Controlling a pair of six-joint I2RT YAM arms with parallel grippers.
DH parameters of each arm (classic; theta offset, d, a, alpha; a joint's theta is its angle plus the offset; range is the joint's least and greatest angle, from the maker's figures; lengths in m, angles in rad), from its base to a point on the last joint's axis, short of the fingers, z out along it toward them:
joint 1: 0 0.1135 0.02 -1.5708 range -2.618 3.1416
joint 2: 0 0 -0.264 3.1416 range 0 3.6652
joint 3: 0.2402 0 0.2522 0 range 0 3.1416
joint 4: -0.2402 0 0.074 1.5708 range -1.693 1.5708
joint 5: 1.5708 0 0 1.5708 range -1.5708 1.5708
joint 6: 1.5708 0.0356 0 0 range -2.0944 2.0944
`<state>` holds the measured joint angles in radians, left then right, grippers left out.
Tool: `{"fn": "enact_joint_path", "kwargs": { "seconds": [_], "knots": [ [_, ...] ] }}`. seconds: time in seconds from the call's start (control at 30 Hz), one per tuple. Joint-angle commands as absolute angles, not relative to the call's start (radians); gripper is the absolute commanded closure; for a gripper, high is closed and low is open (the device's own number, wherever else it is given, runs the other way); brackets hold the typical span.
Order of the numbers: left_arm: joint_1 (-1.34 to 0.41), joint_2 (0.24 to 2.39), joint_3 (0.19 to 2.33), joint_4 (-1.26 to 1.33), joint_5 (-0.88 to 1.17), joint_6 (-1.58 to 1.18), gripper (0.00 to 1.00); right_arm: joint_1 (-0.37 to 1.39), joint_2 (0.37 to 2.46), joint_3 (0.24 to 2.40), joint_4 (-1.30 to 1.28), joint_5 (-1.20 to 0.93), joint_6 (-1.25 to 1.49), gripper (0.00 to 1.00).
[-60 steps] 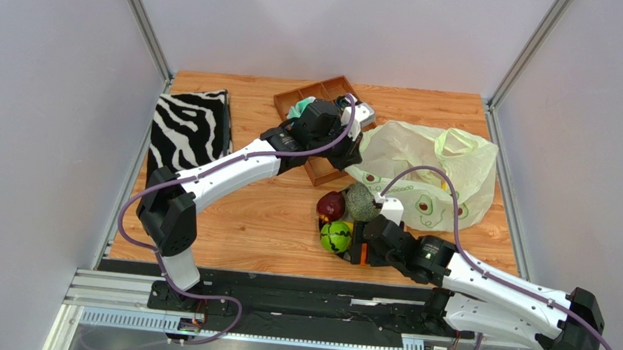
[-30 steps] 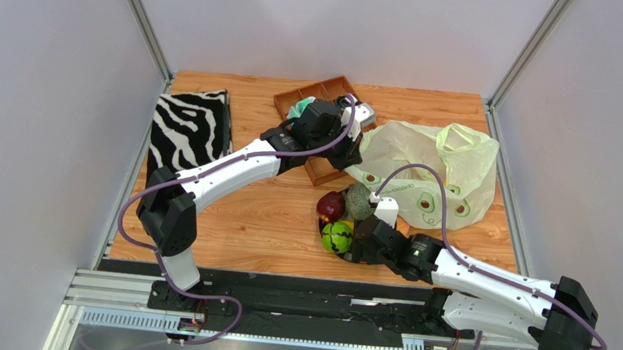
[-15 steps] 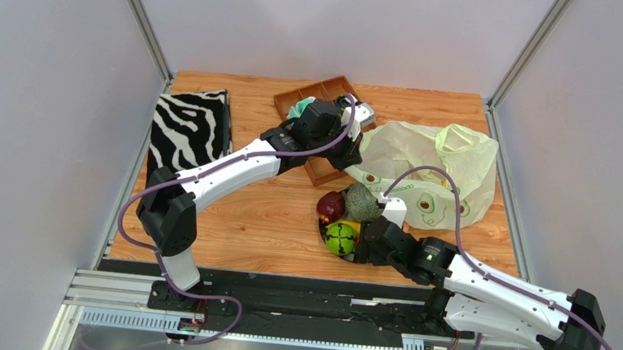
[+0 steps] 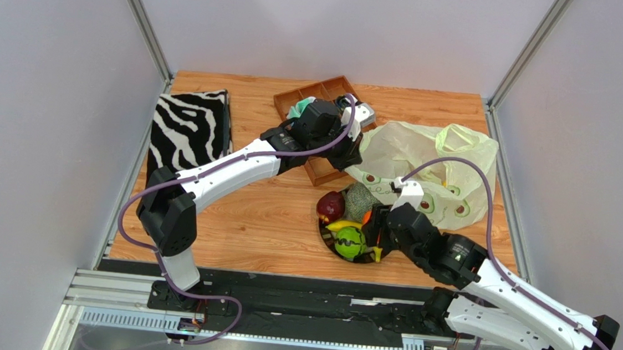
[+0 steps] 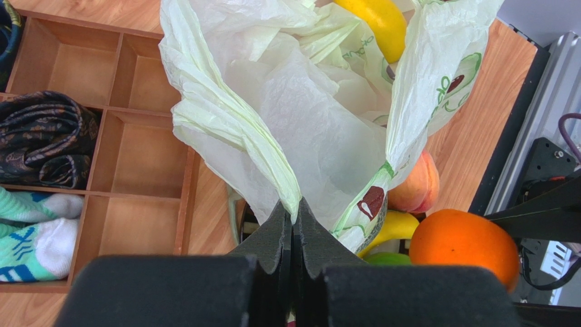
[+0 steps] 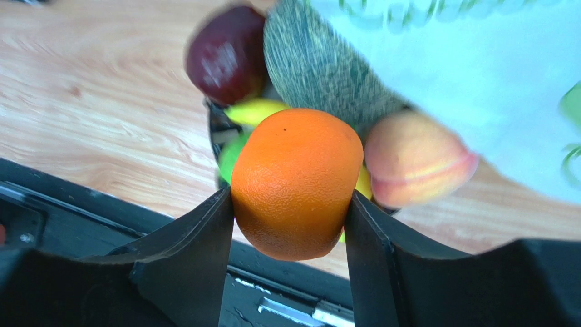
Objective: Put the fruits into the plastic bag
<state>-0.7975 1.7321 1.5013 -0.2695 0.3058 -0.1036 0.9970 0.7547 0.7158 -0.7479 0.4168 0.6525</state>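
Note:
The pale green plastic bag lies at the right rear, and my left gripper is shut on its bunched rim, holding the mouth up. A yellow banana lies inside. My right gripper is shut on the orange, lifted just above the fruit pile. Below it are the dark red apple, the netted melon, the peach and a yellow fruit. In the top view the striped green ball lies in a black dish beside my right gripper.
A wooden compartment tray holds dark cloth rolls and teal socks, left of the bag. The zebra-striped box stands at the far left. The black rail runs along the near edge.
My right arm has risen with the orange. The left arm and the bag rim have stayed put.

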Motion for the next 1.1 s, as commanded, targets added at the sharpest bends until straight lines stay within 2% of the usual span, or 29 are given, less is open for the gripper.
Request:
{"fn": "enact_joint_path", "kwargs": {
  "seconds": [0.0, 0.23, 0.47, 0.73, 1.07],
  "knots": [
    [-0.795, 1.736, 1.548, -0.258, 0.322, -0.11, 1.0, 0.905, 0.756, 0.87, -0.644, 0.367, 0.485, 0.66],
    [-0.795, 1.741, 1.549, -0.258, 0.333, -0.107, 1.0, 0.603, 0.767, 1.0, -0.549, 0.134, 0.368, 0.67],
    [-0.793, 1.743, 1.554, -0.261, 0.345, -0.098, 1.0, 0.315, 0.94, 1.057, -0.411, -0.092, 0.354, 0.67],
    [-0.795, 1.746, 1.559, -0.268, 0.339, -0.087, 1.0, 0.233, 1.176, 1.029, -0.336, -0.103, 0.336, 0.68],
    [-0.793, 1.741, 1.557, -0.268, 0.341, -0.089, 1.0, 0.184, 1.38, 1.058, -0.324, 0.08, 0.261, 0.68]
  ]
}}
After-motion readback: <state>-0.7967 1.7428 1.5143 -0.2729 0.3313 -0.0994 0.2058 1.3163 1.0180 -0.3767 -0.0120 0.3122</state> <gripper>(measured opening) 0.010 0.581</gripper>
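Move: The right hand already holds the orange above the fruit bowl. The middle of the plastic bag's open mouth lies roughly 23 cm ahead, 12 cm to the right and 7 cm lower. Some 9 cm below this hand, the peach sits 4 cm ahead and 7 cm right, and the green melon 12 cm ahead and 2 cm left. From the left hand, which grips the rim, the mouth's middle is about 8 cm ahead, 17 cm right and 14 cm below. Keeping the orange pinched between its fingers, the right hand swings up and forward, rising about 14 cm and clearing the bag's near side. It then sinks about 12 cm into place over the open mouth, ending some 20 cm farther forward and 7 cm to the right. The fingers tip upward on the rise and level back, with a clockwise turn of about 15 degrees; the left hand holds the bag's rim still. ##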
